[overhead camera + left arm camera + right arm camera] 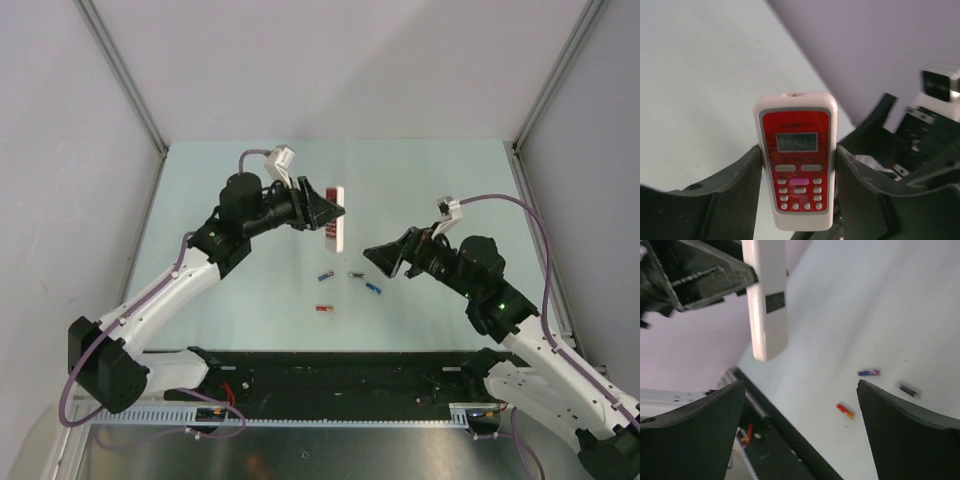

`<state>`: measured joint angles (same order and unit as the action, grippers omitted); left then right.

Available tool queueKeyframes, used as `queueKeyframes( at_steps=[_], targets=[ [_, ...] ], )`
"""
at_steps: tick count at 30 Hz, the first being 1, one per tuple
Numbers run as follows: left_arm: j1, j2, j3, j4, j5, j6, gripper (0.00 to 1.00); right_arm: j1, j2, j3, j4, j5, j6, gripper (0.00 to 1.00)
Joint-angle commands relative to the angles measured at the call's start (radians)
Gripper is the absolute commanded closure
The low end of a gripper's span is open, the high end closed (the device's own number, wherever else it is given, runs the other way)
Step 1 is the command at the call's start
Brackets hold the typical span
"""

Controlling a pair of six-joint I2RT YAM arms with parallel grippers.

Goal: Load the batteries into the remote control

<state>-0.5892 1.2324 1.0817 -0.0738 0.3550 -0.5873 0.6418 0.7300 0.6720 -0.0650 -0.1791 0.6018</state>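
My left gripper [332, 211] is shut on the remote control [335, 216] and holds it lifted above the table. In the left wrist view its two dark fingers press both long sides of the remote control [796, 150], whose red button panel faces the camera. The right wrist view shows the white back of the remote control [767, 300] with a dark rectangular patch on it. Several batteries lie loose on the table: a dark blue-purple one [325, 276], a grey one [356, 274], a bright blue one [373, 288] and a red one [323, 308]. My right gripper [374, 256] hovers open beside them, holding nothing.
A black rail [340, 372] runs along the table's near edge between the arm bases. Grey walls and metal posts [120, 75] enclose the pale table [420, 190] on three sides.
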Motion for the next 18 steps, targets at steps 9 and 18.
queueKeyframes(
  at_steps=[9,18],
  targets=[
    [-0.004,-0.063,-0.121,0.565,0.292,-0.307,0.88,-0.125,0.092,0.031,0.424,-0.427,0.273,0.0],
    [-0.017,-0.037,-0.143,0.67,0.309,-0.384,1.0,-0.085,0.114,0.046,0.439,-0.408,0.243,0.0]
  ],
)
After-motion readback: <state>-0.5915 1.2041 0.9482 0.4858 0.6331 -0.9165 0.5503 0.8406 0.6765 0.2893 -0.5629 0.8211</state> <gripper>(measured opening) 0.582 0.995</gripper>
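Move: The left hand already holds the remote control clear of the table; the open right gripper it is being brought to lies about 7 cm back, 10 cm right and 3 cm lower. From the right hand the remote is some 7 cm ahead, 10 cm left and 3 cm up. On the table roughly 26 cm below the right hand, the blue battery lies about 3 cm ahead and straight in line, the silver battery 6 cm ahead and 5 cm left. Left hand raises the remote 8 cm and back; the open right rises 6 cm, swinging left towards it. ##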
